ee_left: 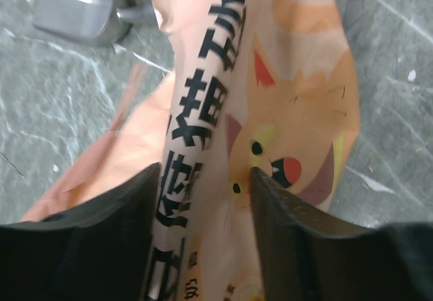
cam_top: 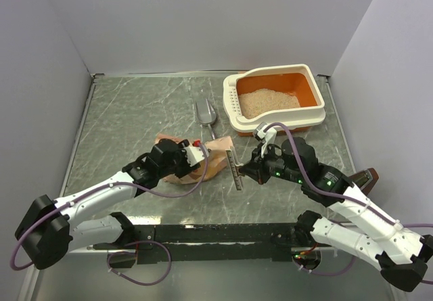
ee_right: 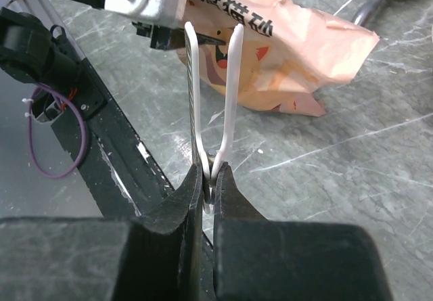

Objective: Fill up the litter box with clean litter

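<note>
The litter box (cam_top: 314,88) stands at the back right, its orange basin holding a bed of pale clean litter (cam_top: 269,101). A tan-orange printed bag (cam_top: 218,160) lies crumpled on the table in the middle. My left gripper (cam_top: 196,155) is over the bag's near end. In the left wrist view its fingers press both sides of a raised fold of the bag (ee_left: 298,111), with the gripper (ee_left: 206,179) still closing on it. My right gripper (ee_right: 211,179) is shut on the hinge end of a white clip (ee_right: 233,91). The clip's two arms spread open towards the bag (ee_right: 304,57).
A grey metal scoop (cam_top: 205,113) lies left of the litter box, behind the bag. The black mounting rail (cam_top: 216,233) runs along the near edge. Grey walls close in the table on the left, back and right.
</note>
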Tool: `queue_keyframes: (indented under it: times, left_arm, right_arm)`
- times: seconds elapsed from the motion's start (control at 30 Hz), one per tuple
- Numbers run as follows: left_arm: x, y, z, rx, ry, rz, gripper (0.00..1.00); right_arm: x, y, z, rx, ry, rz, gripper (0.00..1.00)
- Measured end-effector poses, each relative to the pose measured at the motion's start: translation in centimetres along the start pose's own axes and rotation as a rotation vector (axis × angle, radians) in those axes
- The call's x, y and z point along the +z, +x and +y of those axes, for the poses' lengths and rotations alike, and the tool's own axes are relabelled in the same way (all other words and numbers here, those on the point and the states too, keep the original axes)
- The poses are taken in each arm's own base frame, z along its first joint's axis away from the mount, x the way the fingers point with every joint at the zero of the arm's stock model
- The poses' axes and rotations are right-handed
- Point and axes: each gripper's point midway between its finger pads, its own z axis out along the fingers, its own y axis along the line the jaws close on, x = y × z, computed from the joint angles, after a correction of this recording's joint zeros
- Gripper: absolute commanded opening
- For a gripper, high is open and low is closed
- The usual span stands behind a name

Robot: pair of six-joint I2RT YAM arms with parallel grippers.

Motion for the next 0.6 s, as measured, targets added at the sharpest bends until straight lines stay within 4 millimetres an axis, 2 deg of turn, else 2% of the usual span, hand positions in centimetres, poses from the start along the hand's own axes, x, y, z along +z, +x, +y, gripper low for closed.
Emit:
queue_keyframes:
  times: [0.17,0.33,0.43,0.6]
  left_arm:
    - [-0.3,1.1,0.0,-0.081,0.046,0.041,0.41]
    - [-0.2,1.0,0.0,-0.138,0.094,0.062,0.32]
    - [-0.3,0.8,-0.2,-0.159,0.131,0.069,0.30]
    - [-0.7,0.7,-0.8,-0.194,0.181,0.066,0.32]
  right_arm:
    - [0.8,0.5,-0.8,0.017,0.025,0.034,0.00]
    - [1.8,0.9,-1.9,0.042,0.050,0.072,0.00]
    - [2.4,0.1,-2.1,0.043,0.053,0.069,0.00]
    - [3.8,-2.6,-2.1,-0.004,0.046,0.042,0.00]
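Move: Between the left hand's half-open fingers already runs the folded bag mouth, its middle about 4 cm to the right, 1 cm ahead and 1 cm lower. From the right hand, still gripping the white clip, that middle lies roughly 10 cm ahead, 10 cm to the left and 13 cm below. The bag's right corner is some 10 cm ahead and 4 cm left, the scoop about 28 cm ahead and 10 cm left, the litter box 29 cm ahead and 13 cm right. Closing on the folded bag mouth, the left fingers pinch the fold while the hand stays almost in place and its wrist tips down some 15 degrees. The right hand carries the clip about 5 cm forward and later 2 cm left towards the mouth's free right end, first dipping about 2 cm, then rising back; its fingers keep their hold. ##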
